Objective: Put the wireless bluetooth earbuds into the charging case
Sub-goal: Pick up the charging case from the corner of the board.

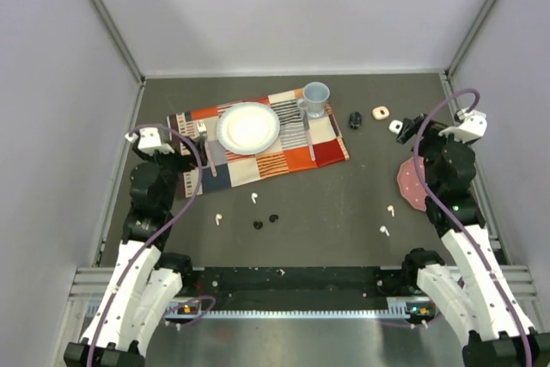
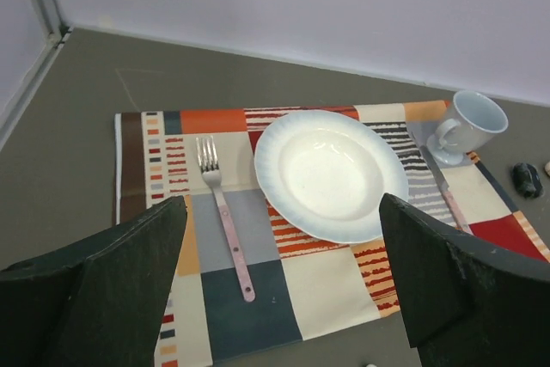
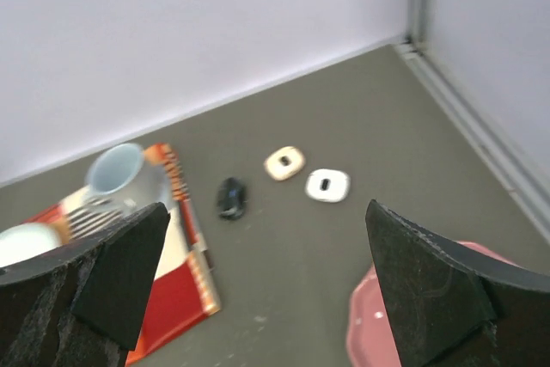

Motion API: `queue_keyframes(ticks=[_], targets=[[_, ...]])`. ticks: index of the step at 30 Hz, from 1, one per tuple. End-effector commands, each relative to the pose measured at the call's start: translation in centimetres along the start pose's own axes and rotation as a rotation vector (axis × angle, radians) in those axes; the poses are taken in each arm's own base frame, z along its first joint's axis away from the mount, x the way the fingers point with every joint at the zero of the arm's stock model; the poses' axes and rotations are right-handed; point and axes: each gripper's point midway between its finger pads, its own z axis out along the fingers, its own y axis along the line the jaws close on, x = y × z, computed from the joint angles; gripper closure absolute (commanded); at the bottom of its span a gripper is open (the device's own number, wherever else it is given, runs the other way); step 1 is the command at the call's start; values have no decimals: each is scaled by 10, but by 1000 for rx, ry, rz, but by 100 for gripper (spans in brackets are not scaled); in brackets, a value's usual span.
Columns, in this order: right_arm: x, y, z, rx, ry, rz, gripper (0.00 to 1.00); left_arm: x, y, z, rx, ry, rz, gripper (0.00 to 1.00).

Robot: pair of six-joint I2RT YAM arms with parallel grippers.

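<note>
Four white earbuds lie on the dark table: one, one, one and one. Two black earbuds lie near the front middle. Three charging cases sit at the back right: black, cream and white. My left gripper is open and empty above the placemat's left part. My right gripper is open and empty, beside the cases.
A striped placemat holds a white plate, a fork, a knife and a pale blue mug. A pink plate lies at the right. Walls enclose the table.
</note>
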Motion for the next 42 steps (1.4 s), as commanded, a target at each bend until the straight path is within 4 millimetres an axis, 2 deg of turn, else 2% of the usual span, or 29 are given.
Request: queue_keyframes(ticks=[1, 2, 5, 7, 9, 10, 15, 18, 23, 28, 33, 42], targets=[[42, 34, -29, -226, 175, 83, 1, -19, 21, -13, -163, 51, -40, 1], [39, 35, -30, -228, 164, 92, 1, -25, 22, -16, -173, 49, -25, 1], [27, 28, -26, -162, 162, 93, 1, -16, 34, -29, -244, 90, -40, 1], [26, 28, -22, -141, 218, 51, 1, -9, 32, -33, -217, 116, -5, 1], [24, 32, -16, -127, 272, 30, 1, -10, 28, -39, -179, 124, 33, 1], [33, 33, -17, -137, 321, 14, 1, -10, 27, -41, -171, 123, 32, 1], [52, 39, -16, -152, 396, 39, 1, 11, 20, -53, -107, 175, 47, 1], [55, 36, -15, -129, 398, 49, 1, 12, 21, -58, -116, 201, 45, 1], [57, 38, -6, -125, 435, 27, 1, 11, 16, -58, -100, 201, 16, 1], [53, 42, 4, -118, 456, 38, 1, 23, 21, -56, -108, 246, 66, 1], [55, 42, 25, -89, 487, 47, 1, 30, 17, -55, -83, 278, 69, 1], [65, 43, 56, -24, 516, 62, 3, 28, 17, -55, -79, 268, 77, 1]])
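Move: The black charging case, seemingly the one aimed at, lies about 25 cm ahead of the right hand, 6 cm to its left and some 22 cm below. On the same table, the cream case is roughly 27 cm ahead and 3 cm right, the white case 22 cm ahead and 8 cm right, the pink plate 3 cm ahead and 17 cm right. From the left hand, the black case is about 26 cm ahead, 45 cm right. Open right hand sinks 8 cm, shifting left then forward towards the black case, tipping down; left draws back, sinking. ##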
